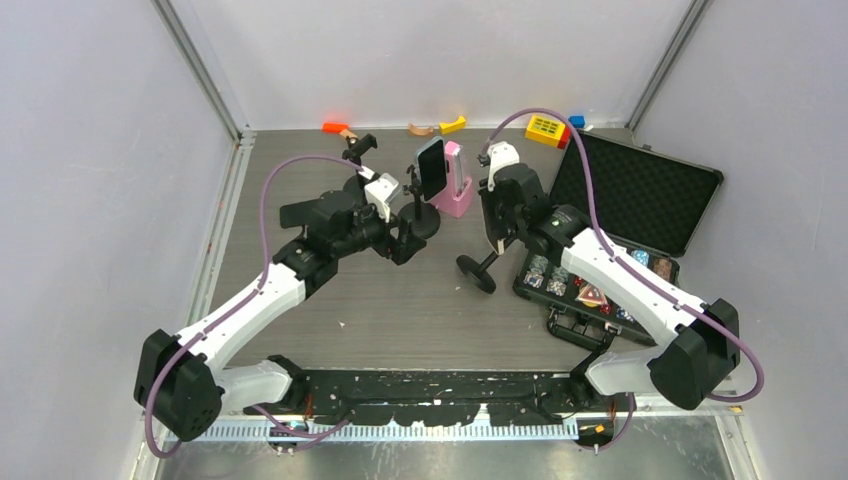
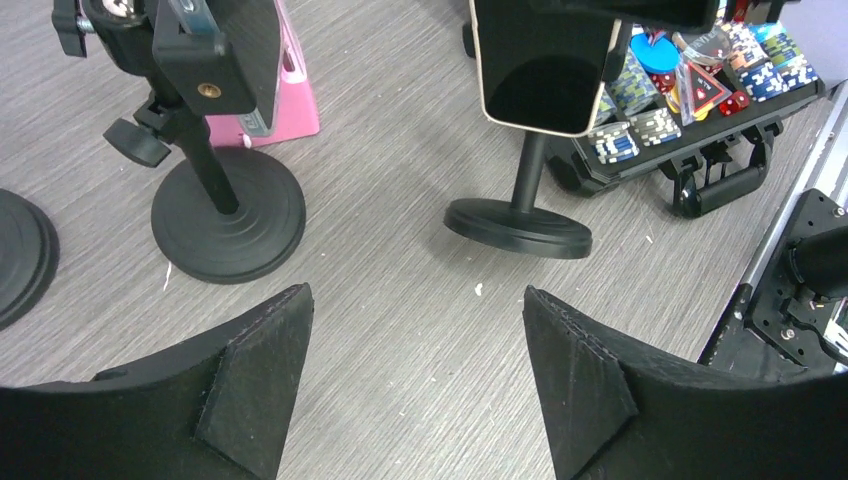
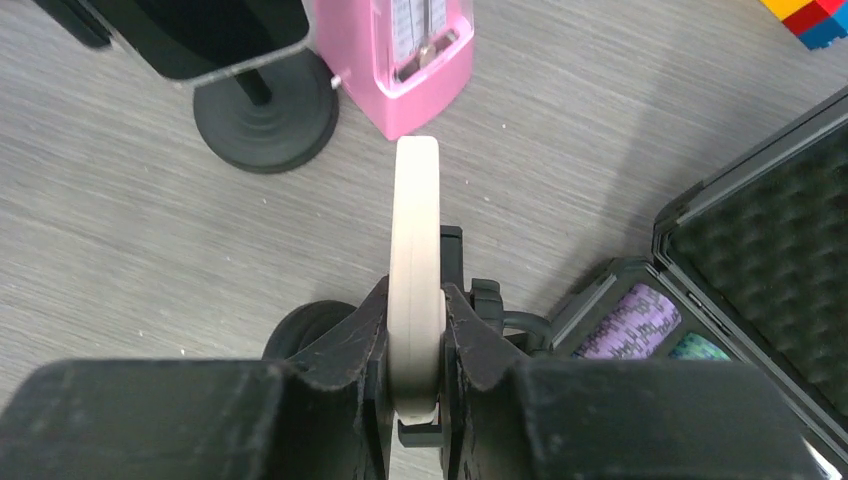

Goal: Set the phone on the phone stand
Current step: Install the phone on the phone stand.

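Note:
A cream-edged phone (image 3: pixel 416 230) stands on edge, pinched between the fingers of my right gripper (image 3: pixel 416 300), which is shut on it. In the left wrist view the same phone (image 2: pixel 545 65) sits at the top of a black phone stand (image 2: pixel 517 225) with a round base, and the stand's pole shows just under the phone's lower edge. From above, the right gripper (image 1: pixel 497 225) hangs behind this stand's base (image 1: pixel 478 272). My left gripper (image 2: pixel 415 300) is open and empty above bare table, to the left of that stand (image 1: pixel 405 240).
A second black stand (image 1: pixel 425 215) carries a dark-screened phone (image 1: pixel 432 165), with a pink metronome (image 1: pixel 457 180) right behind it. An open black case (image 1: pixel 640 190) of poker chips lies at the right. Small coloured blocks (image 1: pixel 547 130) line the back wall. Another round base (image 2: pixel 20 255) shows at the left.

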Robot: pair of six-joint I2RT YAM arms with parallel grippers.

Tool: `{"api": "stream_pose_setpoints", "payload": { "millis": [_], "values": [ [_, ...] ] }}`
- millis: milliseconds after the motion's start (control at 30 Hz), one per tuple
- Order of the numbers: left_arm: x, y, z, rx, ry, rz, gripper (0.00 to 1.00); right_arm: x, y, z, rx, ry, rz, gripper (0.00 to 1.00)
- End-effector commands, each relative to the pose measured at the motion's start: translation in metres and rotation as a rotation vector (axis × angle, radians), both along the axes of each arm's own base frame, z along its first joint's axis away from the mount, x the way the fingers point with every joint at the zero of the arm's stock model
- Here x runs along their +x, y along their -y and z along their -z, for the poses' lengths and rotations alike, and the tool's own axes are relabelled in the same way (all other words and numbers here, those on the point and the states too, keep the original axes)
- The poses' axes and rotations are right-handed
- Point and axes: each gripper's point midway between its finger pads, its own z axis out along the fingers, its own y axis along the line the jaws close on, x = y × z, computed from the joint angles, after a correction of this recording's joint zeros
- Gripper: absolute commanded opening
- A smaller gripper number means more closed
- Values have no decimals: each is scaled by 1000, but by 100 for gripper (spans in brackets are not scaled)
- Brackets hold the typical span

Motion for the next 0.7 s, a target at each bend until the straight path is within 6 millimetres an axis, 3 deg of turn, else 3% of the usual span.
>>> {"api": "stream_pose_setpoints", "payload": {
  "millis": [0, 267, 533, 667],
  "values": [
    [-3, 1, -20, -11, 43, 35, 80, -18, 6, 25, -87, -85, -29, 0],
    [-1, 2, -19, -17, 68, 40, 80, -34, -21, 13, 17, -115, -177, 0],
    [3, 3, -22, -53, 111, 70, 83, -60, -55, -35, 130, -83, -444, 0],
    [-10, 11, -30, -105, 148, 183, 83, -72, -66, -60, 160, -19, -571, 0]
  ]
}}
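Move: The right fingers hold the cream-edged phone, clamped in its phone stand; that stand's round foot hangs about 14 cm below the hand, 6 cm back and 1 cm left. The already loaded stand's foot is roughly 9 cm ahead and 14 cm left, the pink metronome about 12 cm ahead and 5 cm left, the chip tray some 25 cm right and 6 cm back. From the idle left hand, the held stand's foot lies about 15 cm right, 1 cm ahead and 15 cm below. Keeping its pinch across the phone's screen and back, the right hand carries phone and stand together back some 5 cm and left about 4 cm, away from the metronome and towards the open left gripper. It sinks a couple of centimetres early, levels off, and swings counter-clockwise about 20 degrees while tipping slightly downward. ##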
